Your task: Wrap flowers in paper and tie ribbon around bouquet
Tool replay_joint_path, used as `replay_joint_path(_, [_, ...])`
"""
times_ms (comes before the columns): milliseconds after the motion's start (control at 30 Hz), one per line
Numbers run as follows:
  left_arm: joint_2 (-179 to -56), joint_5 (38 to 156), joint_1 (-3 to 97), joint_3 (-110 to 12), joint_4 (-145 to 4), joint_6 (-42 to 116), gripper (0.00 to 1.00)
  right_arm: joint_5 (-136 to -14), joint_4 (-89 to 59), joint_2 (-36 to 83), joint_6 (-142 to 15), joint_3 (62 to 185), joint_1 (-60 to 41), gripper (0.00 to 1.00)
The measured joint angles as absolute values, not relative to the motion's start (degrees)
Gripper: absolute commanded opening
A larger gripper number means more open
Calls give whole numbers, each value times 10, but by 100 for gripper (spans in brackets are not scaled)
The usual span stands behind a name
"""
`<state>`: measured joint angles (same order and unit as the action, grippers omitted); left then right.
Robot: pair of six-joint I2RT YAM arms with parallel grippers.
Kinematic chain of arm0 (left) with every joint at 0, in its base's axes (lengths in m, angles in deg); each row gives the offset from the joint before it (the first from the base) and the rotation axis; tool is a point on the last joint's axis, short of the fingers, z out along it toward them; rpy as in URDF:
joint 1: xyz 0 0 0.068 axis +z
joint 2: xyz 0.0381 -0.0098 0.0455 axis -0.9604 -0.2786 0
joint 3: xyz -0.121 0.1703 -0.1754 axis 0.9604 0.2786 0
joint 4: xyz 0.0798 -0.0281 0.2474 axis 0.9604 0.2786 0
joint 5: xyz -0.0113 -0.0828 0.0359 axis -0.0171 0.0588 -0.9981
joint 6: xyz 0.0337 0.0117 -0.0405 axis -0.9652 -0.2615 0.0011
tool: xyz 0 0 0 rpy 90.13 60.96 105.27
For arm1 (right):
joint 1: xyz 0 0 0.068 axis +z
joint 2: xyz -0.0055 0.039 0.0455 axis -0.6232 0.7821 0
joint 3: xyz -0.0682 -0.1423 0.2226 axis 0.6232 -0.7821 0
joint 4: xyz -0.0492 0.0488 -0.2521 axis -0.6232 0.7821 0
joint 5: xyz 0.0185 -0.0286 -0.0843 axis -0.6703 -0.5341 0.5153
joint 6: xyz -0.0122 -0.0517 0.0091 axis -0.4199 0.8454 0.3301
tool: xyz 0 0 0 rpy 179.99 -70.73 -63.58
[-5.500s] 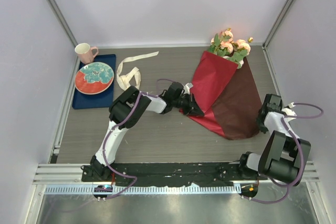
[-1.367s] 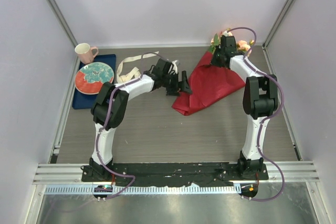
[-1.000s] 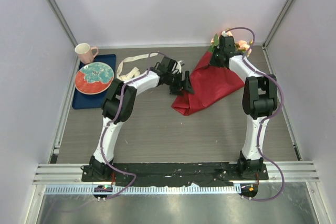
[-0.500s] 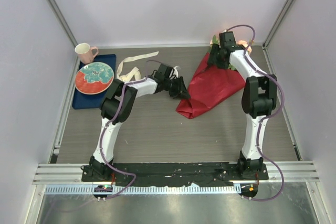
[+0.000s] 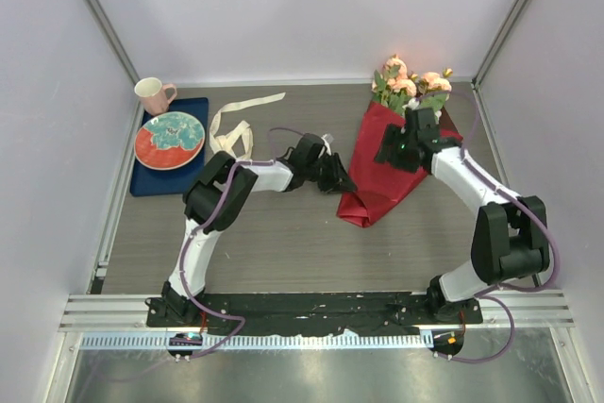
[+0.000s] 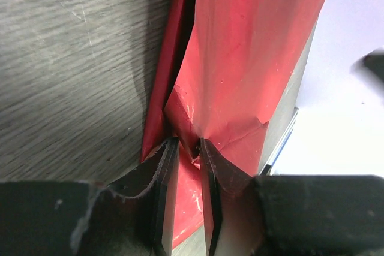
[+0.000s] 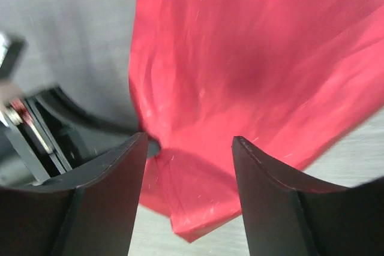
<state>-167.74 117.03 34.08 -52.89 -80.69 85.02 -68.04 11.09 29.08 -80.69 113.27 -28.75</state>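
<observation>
The bouquet lies at the back right of the table: pink-peach flowers (image 5: 411, 82) stick out of a cone of red paper (image 5: 373, 191) whose tip points toward me. My left gripper (image 5: 341, 176) is at the cone's left edge, shut on a crumpled fold of the paper (image 6: 252, 46) that is pinched between its fingertips (image 6: 170, 148). My right gripper (image 5: 390, 152) hovers open over the middle of the cone, and red paper (image 7: 252, 58) fills the space under its spread fingers (image 7: 132, 148). The cream ribbon (image 5: 232, 129) lies loose on the table to the left.
A dark blue tray (image 5: 156, 179) at the far left holds a red and teal plate (image 5: 170, 139), with a pink mug (image 5: 154, 94) behind it. White walls enclose the table on three sides. The left gripper's black body (image 7: 30, 130) shows in the right wrist view.
The right gripper left the paper's right edge, opened and rose over the cone's middle. The left gripper is still at the paper's edge. The cone shifted right.
</observation>
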Motion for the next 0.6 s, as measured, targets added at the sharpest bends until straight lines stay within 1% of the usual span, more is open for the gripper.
replay_joint_path(33, [-1677,1167,337,-529,-807,855,24,-702,94,290,-813,1100,-279,53])
replay_joint_path(67, [-1677,1163,335,-529,-807,858,24,-721,82,290,-822,1071,-272,41])
replay_joint_path(167, [-1677,1154,328,-529,-807,866,24,-762,58,283,-847,998,-256,34])
replay_joint_path(233, [-1677,1150,322,-530,-807,868,24,-785,43,267,-863,957,-255,33])
replay_joint_path(367, [-1679,1145,312,-533,-806,871,24,-818,2,229,-895,909,-255,28])
replay_joint_path(467, [-1681,1146,310,-538,-803,871,24,-836,-35,224,-913,879,-252,24])
replay_joint_path(500, [-1682,1146,310,-541,-800,871,24,-839,-42,225,-917,869,-252,24])
replay_joint_path(600, [-1682,1147,310,-547,-788,866,33,-837,-44,225,-928,850,-251,23])
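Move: Some 10 cm back, 6 cm left and 10 cm below the right hand lies the lower fold of the red paper, where its open fingers are bound. The left fingers, still pinching the paper's left edge, are about 6 cm back, 11 cm left and 10 cm below it; the flower heads are roughly 20 cm ahead, 5 cm right and 7 cm down. Counted from the left hand, that fold is about 4 cm back, 5 cm right and just lower. Swooping back and down some 10 cm each and about 5 cm left, the right hand comes onto the paper's lower fold close beside the left fingers, tipping further down and rolling its left side up about 20 degrees while its fingers close to pinch the fold. The left hand keeps its pinch and draws the edge about 2 cm right and slightly back, then holds. ##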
